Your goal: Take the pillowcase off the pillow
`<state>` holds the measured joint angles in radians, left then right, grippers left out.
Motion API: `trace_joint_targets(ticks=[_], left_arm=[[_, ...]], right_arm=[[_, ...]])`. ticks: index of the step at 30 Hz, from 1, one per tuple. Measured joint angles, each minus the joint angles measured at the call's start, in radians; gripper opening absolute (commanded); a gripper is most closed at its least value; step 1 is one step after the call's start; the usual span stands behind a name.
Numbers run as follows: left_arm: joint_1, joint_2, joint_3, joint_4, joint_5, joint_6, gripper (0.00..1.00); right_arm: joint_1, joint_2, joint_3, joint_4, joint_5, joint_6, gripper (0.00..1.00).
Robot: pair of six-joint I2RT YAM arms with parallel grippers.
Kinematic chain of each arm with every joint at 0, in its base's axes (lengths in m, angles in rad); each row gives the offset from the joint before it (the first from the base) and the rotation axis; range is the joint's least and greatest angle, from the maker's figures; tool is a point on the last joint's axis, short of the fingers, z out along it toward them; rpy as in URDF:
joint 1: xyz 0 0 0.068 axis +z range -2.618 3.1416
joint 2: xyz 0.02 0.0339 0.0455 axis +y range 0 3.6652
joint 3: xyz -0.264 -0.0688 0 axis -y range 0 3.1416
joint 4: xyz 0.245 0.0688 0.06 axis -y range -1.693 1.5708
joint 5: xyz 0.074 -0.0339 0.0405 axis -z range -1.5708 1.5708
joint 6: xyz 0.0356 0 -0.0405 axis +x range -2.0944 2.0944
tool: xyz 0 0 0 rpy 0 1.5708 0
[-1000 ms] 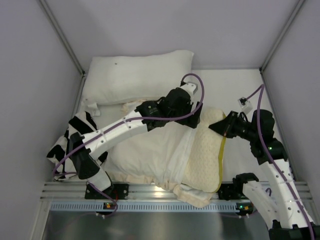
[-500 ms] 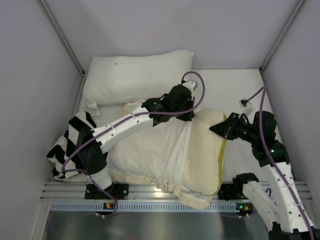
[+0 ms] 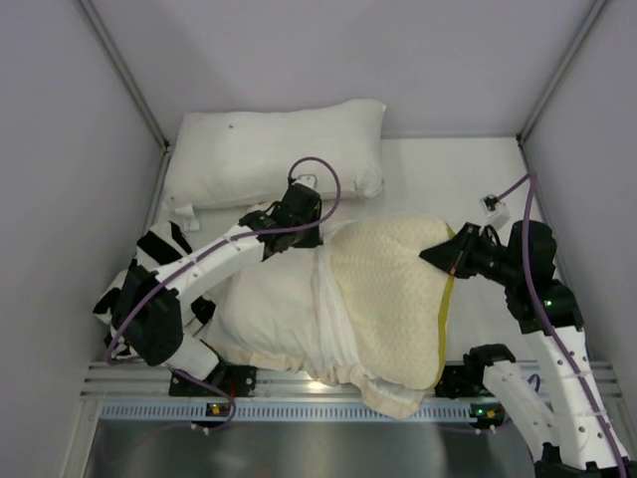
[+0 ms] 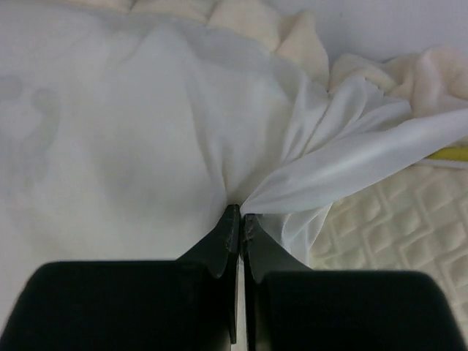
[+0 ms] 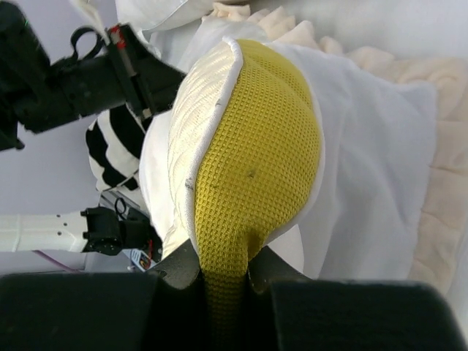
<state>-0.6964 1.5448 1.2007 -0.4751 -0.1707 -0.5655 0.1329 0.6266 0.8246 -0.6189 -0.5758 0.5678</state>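
The pillow, pale cream and quilted with a yellow edge band, lies across the table's middle with its right half bare. The pillowcase, white inner side out, is bunched over its left half, its cream ruffle along the near edge. My left gripper is shut on a pinched fold of the pillowcase at its far rim; the left wrist view shows the gripper with cloth fanning out from the tips. My right gripper is shut on the pillow's yellow band, which runs down between the jaws of that gripper.
A plain white pillow lies along the back. A black-and-white striped cloth is heaped at the left under the left arm. Grey walls close both sides, and an aluminium rail runs along the near edge.
My left gripper has shut on the pillowcase and drawn it to the left, baring much more of the quilted pillow. The right gripper kept its hold and barely moved.
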Motion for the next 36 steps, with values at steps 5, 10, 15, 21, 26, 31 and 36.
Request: trace_joint_targets(ticks=[5, 10, 15, 21, 26, 31, 36], left_arm=[[0.002, -0.192, -0.150, 0.030, 0.068, -0.017, 0.20], [-0.002, -0.284, -0.157, 0.035, 0.190, -0.029, 0.78], [-0.008, -0.373, -0.158, 0.035, 0.280, -0.046, 0.92], [-0.051, -0.494, -0.216, 0.061, 0.337, -0.092, 0.93], [-0.196, -0.537, -0.363, 0.078, 0.302, -0.166, 0.92], [-0.356, -0.542, -0.497, 0.078, 0.227, -0.259, 0.91], [-0.438, -0.613, -0.574, 0.078, 0.146, -0.354, 0.89]], right_arm=[[0.000, 0.067, 0.021, 0.003, 0.003, 0.000, 0.00], [0.000, 0.131, 0.011, 0.045, 0.002, 0.003, 0.00], [0.000, 0.172, -0.009, 0.085, 0.006, 0.005, 0.00], [0.000, 0.207, -0.013, 0.124, 0.014, 0.017, 0.00], [0.000, 0.259, -0.010, 0.165, 0.029, 0.045, 0.00], [0.000, 0.333, 0.029, 0.188, 0.036, 0.060, 0.00], [0.000, 0.362, 0.042, 0.222, 0.033, 0.064, 0.00]])
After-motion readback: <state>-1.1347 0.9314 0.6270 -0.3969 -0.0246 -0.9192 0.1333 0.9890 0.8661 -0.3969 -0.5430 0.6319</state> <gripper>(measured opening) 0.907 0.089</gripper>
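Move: About 26 cm back, 9 cm to the right and 10 cm below the left hand lies the near end of the pillowcase's white mouth edge; the far end of this edge is pinched in its fingers. The bare quilted part of the pillow is centred some 17 cm back and 17 cm right of that hand, 3 cm lower, the frilled corner 34 cm back and 19 cm right, 14 cm lower. From the right hand, the near end of the mouth edge is roughly 13 cm back, 18 cm left and 21 cm down. Opening wide to let go of the pillowcase, the left hand draws back and rises about 10 cm, then swoops down and farther back over the case towards the near end of its mouth, some 22 cm back in all, fingers staying open. Meanwhile the right hand keeps its pinch on the pillow's yellow side, carrying it about 8 cm forward and a little down. ##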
